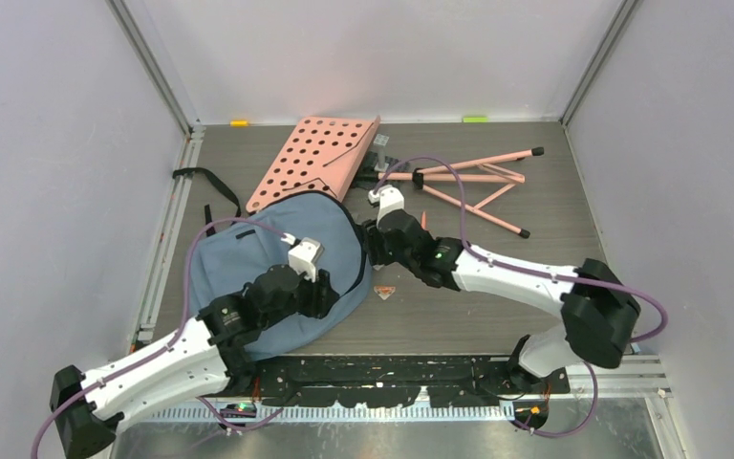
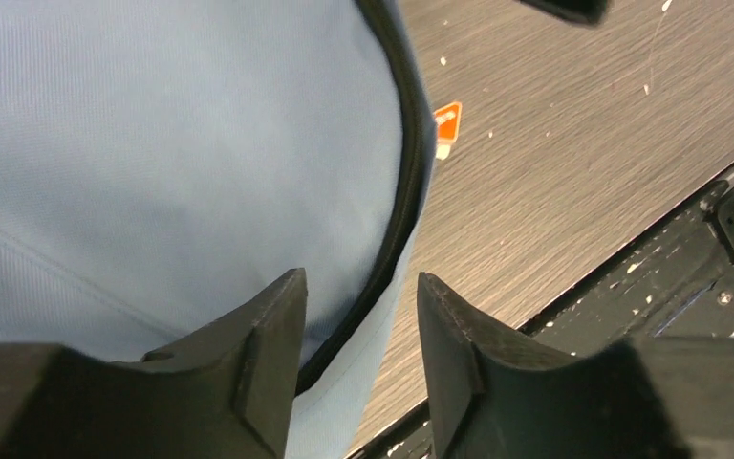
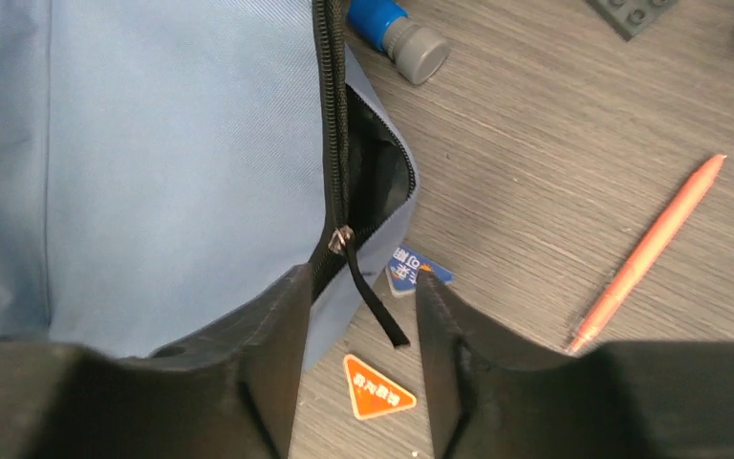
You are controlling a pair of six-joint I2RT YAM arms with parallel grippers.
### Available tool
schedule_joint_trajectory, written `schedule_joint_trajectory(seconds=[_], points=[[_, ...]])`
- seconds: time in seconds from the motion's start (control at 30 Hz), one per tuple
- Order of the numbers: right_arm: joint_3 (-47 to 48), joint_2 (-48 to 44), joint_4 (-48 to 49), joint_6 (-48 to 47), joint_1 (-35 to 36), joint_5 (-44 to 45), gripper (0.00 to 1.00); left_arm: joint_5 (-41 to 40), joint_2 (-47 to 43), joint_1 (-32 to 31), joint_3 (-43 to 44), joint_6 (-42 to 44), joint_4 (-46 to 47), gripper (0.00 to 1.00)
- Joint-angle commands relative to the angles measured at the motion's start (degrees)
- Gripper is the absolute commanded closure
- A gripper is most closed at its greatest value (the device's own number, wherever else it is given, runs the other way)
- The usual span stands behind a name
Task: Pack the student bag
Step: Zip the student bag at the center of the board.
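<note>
The student bag (image 1: 248, 256), blue-grey with black zipper trim, lies flat at the left centre of the table. My left gripper (image 1: 336, 295) hangs over its near right edge. In the left wrist view it (image 2: 358, 287) is open, with the bag's (image 2: 153, 143) black-trimmed rim below the gap. My right gripper (image 1: 371, 251) is at the bag's right side. In the right wrist view it (image 3: 358, 279) is open over the black zipper pull strap (image 3: 375, 304), which hangs from the slider (image 3: 341, 239). The zipper is parted above the slider, showing a dark inside.
A pink perforated board (image 1: 315, 158) leans on the bag's far edge, with pink stand legs (image 1: 478, 186) to its right. Near the bag lie an orange triangular tag (image 3: 377, 390), a blue tag (image 3: 420, 269), an orange pen (image 3: 650, 251) and a blue grey-capped tube (image 3: 397, 29).
</note>
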Motion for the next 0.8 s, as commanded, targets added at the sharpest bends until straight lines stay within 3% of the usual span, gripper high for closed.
schedule_joint_trajectory(seconds=[0.0, 0.13, 0.27, 0.5, 0.77], points=[[-3.0, -9.0, -0.8, 2.8, -0.3, -1.9, 0.44, 0.4, 5.5, -0.2, 6.0, 1.9, 5.0, 0.47], [-6.4, -13.0, -0.3, 4.8, -1.9, -4.0, 0.28, 3.2, 12.5, -0.2, 8.7, 4.0, 9.7, 0.39], [-8.9, -14.9, 1.9, 5.6, -5.2, -9.8, 0.22, 4.7, 18.3, -0.2, 11.0, 5.2, 12.2, 0.37], [-10.9, -11.4, 11.3, 6.5, -12.4, -26.4, 0.22, 2.7, 22.1, -0.4, 10.7, 8.3, 15.6, 0.25], [-7.1, -4.2, 12.6, 4.4, -14.7, -31.5, 0.27, 1.0, 24.7, -1.6, 9.8, 9.9, 17.2, 0.20]])
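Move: The zipper pull, at the right-hand rim of the student bag, lies just below the right hand's fingers: about 1 cm ahead, 2 cm to its left and 4 cm down. From that hand the blue tile lies 1 cm back, 3 cm right; the orange triangle 5 cm back, 3 cm right, both about 10 cm down. The left hand has the zipper edge 5 cm ahead, 6 cm right and 3 cm down; the orange triangle lies 6 cm ahead and 11 cm right of it. Rightward and a little forward goes the left hand, about 6 cm over the bag towards the rim, hopping up slightly, then sinking back while its half-open fingers spread wide. The right hand backs up and off the pull some 3 cm, swings right, then comes forward and down again beside the rim, rolling its left side up, tipping down, and opening wider. ##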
